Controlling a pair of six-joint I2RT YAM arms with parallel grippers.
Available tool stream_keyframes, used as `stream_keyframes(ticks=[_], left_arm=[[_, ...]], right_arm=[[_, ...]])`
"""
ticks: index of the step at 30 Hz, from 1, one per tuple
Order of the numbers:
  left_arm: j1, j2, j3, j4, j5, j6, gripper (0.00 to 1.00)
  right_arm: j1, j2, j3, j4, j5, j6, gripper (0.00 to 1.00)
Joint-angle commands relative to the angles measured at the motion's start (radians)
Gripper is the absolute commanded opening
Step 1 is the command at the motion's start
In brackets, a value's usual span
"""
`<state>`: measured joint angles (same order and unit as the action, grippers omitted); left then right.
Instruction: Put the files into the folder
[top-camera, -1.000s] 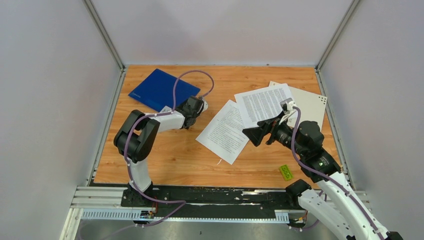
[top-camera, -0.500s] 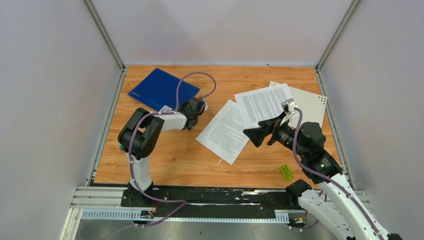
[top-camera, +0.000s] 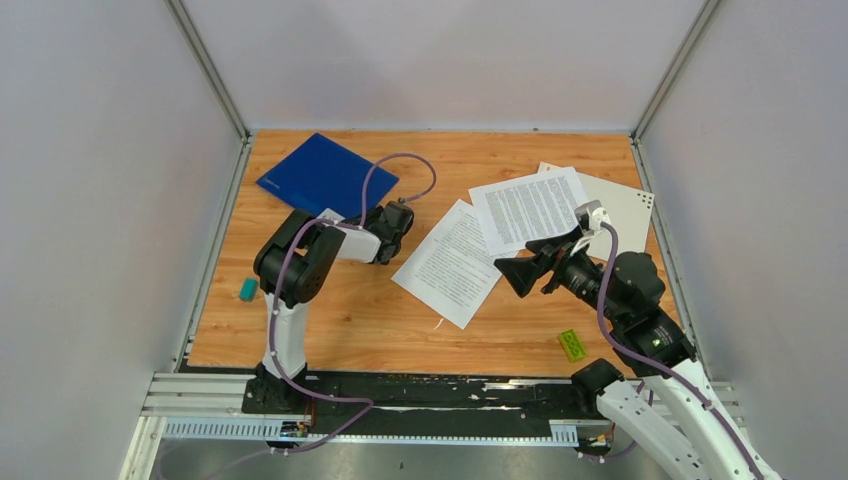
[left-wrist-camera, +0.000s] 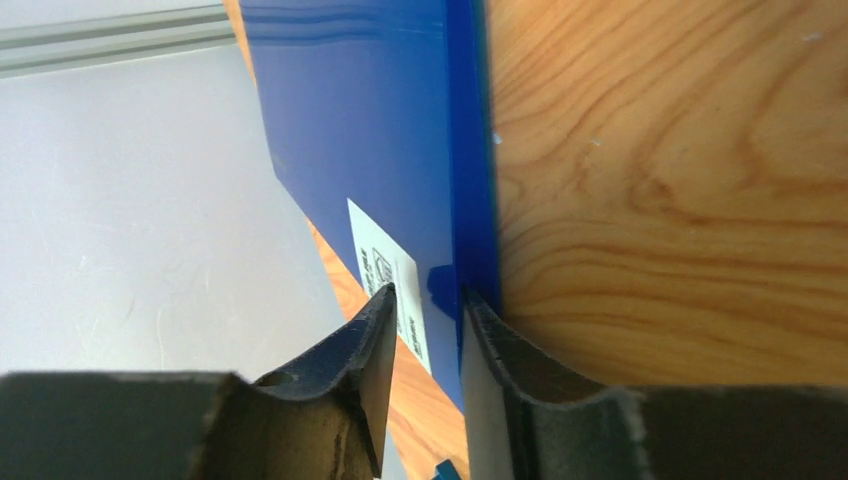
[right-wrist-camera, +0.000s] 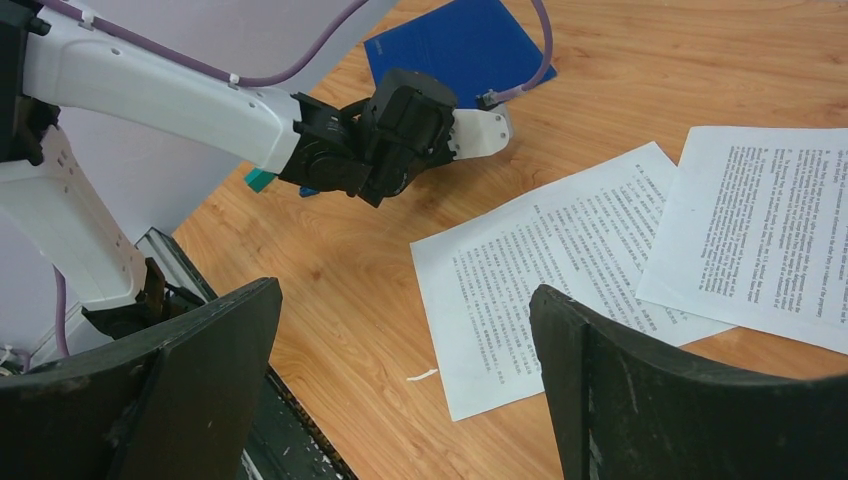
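Observation:
The blue folder (top-camera: 322, 173) lies at the back left of the wooden table, a white label (left-wrist-camera: 390, 280) near its corner. My left gripper (top-camera: 400, 214) sits low at the folder's front corner. In the left wrist view its jaws (left-wrist-camera: 427, 295) stand narrowly open astride the folder's edge (left-wrist-camera: 470, 200), with a slit still showing on the label side. The files are two printed sheets: one (top-camera: 455, 262) mid-table, the other (top-camera: 525, 208) overlapping it behind. My right gripper (top-camera: 512, 272) hovers wide open and empty above the nearer sheet (right-wrist-camera: 560, 260).
A stiff pale sheet (top-camera: 620, 208) lies under the far file at the right edge. On the table are a green toy brick at front right, a teal piece (top-camera: 248, 289) at the left and a white scrap (top-camera: 438, 323). Grey walls enclose three sides.
My left gripper's jaws have narrowed at the folder's corner and the left elbow has swung right, uncovering the teal piece. The folder has shifted slightly away. The right arm drifted a little right.

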<state>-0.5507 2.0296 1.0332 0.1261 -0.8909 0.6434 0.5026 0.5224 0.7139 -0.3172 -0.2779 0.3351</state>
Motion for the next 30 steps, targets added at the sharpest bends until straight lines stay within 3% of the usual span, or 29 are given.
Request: stream_keyframes(ticks=[1, 3, 8, 20, 30], left_arm=[[-0.001, 0.036, 0.001, 0.068, -0.036, 0.009, 0.3], [0.0, 0.03, -0.003, 0.087, -0.048, 0.005, 0.18], [-0.001, -0.013, -0.017, 0.128, -0.083, 0.001, 0.0], [-0.003, -0.352, -0.029, 0.038, -0.022, -0.265, 0.0], [-0.018, -0.685, -0.131, -0.034, 0.202, -0.521, 0.0]], right_arm=[[-0.001, -0.007, 0.03, -0.006, 0.023, -0.006, 0.97], [-0.002, -0.007, 0.019, 0.002, 0.02, 0.016, 0.97], [-0.001, -0.007, 0.0, 0.025, 0.011, 0.052, 0.96], [-0.001, 0.049, -0.024, 0.044, 0.05, 0.199, 0.95], [-0.001, 0.124, -0.031, 0.095, 0.041, 0.273, 0.91]])
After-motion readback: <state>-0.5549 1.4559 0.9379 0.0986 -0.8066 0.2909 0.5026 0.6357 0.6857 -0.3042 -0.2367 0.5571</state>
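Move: The blue folder lies under the left hand's half-closed fingers, which are at its near right edge with the cover's rim between them. Its middle is roughly 11 cm ahead, 6 cm left and a finger's breadth lower. The lower sheet lies about 22 cm right and 13 cm back, the upper sheet some 36 cm right and 2 cm ahead, and the teal block some 18 cm left and 20 cm back. From the right hand the folder's middle is about 34 cm ahead, 33 cm left and 27 cm below. Staying almost in place at table level, the left hand first shuts its fingers and pinches the rim of the folder's blue cover, then lifts it steeply by about 16 cm, drifting slightly back only at the end, while the wrist tips its fingers up and rolls its left side down, some 30 degrees each. Meanwhile the open, empty right hand, well above the table, eases down some 3.5 cm and a little forward, tipping its fingers downward about 15 degrees. ##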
